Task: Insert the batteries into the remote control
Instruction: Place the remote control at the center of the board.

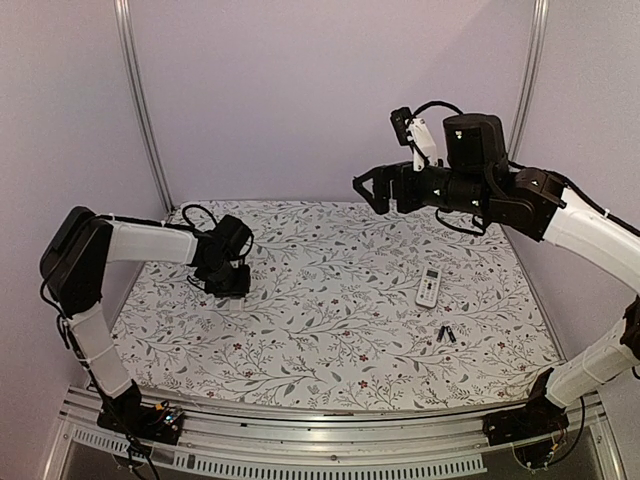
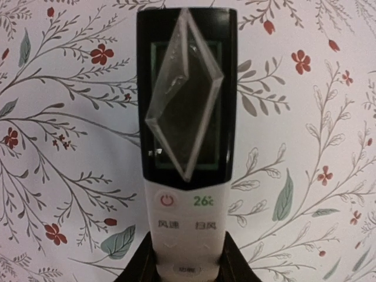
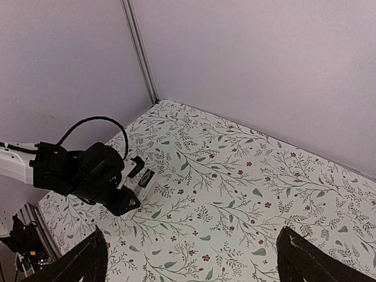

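My left gripper (image 2: 189,261) is shut on the lower end of a remote control (image 2: 187,176), low over the left of the table. This remote has a white button body and a black display end, and a clear angular piece of plastic (image 2: 185,94) lies on the display. In the top view the left gripper (image 1: 228,283) points down at the cloth. Two small dark batteries (image 1: 445,335) lie side by side on the right. A second white remote (image 1: 428,287) lies just beyond them. My right gripper (image 1: 366,188) hangs high above the table's far middle, open and holding nothing.
A floral cloth (image 1: 330,320) covers the table, with plain walls on three sides and metal posts (image 1: 140,100) in the back corners. From the right wrist view I see the left gripper (image 3: 97,176) and its remote (image 3: 143,181) far below, at the left, beyond my own wide-apart fingers (image 3: 82,264).
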You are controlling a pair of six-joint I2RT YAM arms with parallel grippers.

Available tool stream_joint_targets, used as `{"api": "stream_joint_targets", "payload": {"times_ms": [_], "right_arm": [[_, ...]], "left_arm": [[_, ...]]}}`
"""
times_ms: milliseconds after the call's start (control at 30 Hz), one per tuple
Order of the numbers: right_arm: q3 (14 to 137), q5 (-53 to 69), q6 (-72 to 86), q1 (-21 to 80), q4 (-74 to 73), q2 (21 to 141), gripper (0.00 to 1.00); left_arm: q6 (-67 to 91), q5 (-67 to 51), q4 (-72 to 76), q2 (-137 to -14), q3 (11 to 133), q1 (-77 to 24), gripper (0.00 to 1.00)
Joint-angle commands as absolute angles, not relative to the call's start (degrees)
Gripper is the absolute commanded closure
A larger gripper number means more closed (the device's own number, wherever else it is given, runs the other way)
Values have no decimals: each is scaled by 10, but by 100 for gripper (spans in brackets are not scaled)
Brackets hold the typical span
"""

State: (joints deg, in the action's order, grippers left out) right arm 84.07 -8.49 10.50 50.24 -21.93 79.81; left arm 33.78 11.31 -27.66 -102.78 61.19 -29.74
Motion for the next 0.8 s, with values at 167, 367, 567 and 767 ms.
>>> {"api": "stream_joint_targets", "payload": {"times_ms": [167,367,567,767], "right_arm": [[820,-100,118,502,-231,797,1],[813,-119,125,501,-241,799,1],[814,-169,169,476,-306,811,1],[770,-153,231,394,-365,843,1]], "left_arm": [[329,59,-270,-1091,637,-283,94],[327,49,-272,-1093,645,-283,56],[326,52,-288,-1077,656,-283,39],[313,77,-315,-1024,681,-284,32]]}}
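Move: The left gripper still holds the remote control by its button half, barely above the table. Its middle is some 2 cm ahead of the fingertips, neither left nor right, and 1 cm below them. The other remote lies about 8 cm ahead of the empty right gripper, 16 cm to its right and 37 cm below. Beside it, the two batteries lie some 9 cm back from that gripper, 18 cm to its right and as far below. Ease the left gripper about 1.5 cm down with a small shift forward and right to set the remote control on the table. Then open the fingers to roughly two-thirds, letting go, and begin a slight rise. Sink the open right gripper, slowly at first, then faster while swinging right and forward, some 9 cm in all towards the other remote, tipping its fingers down and turning clockwise about 15 degrees. ##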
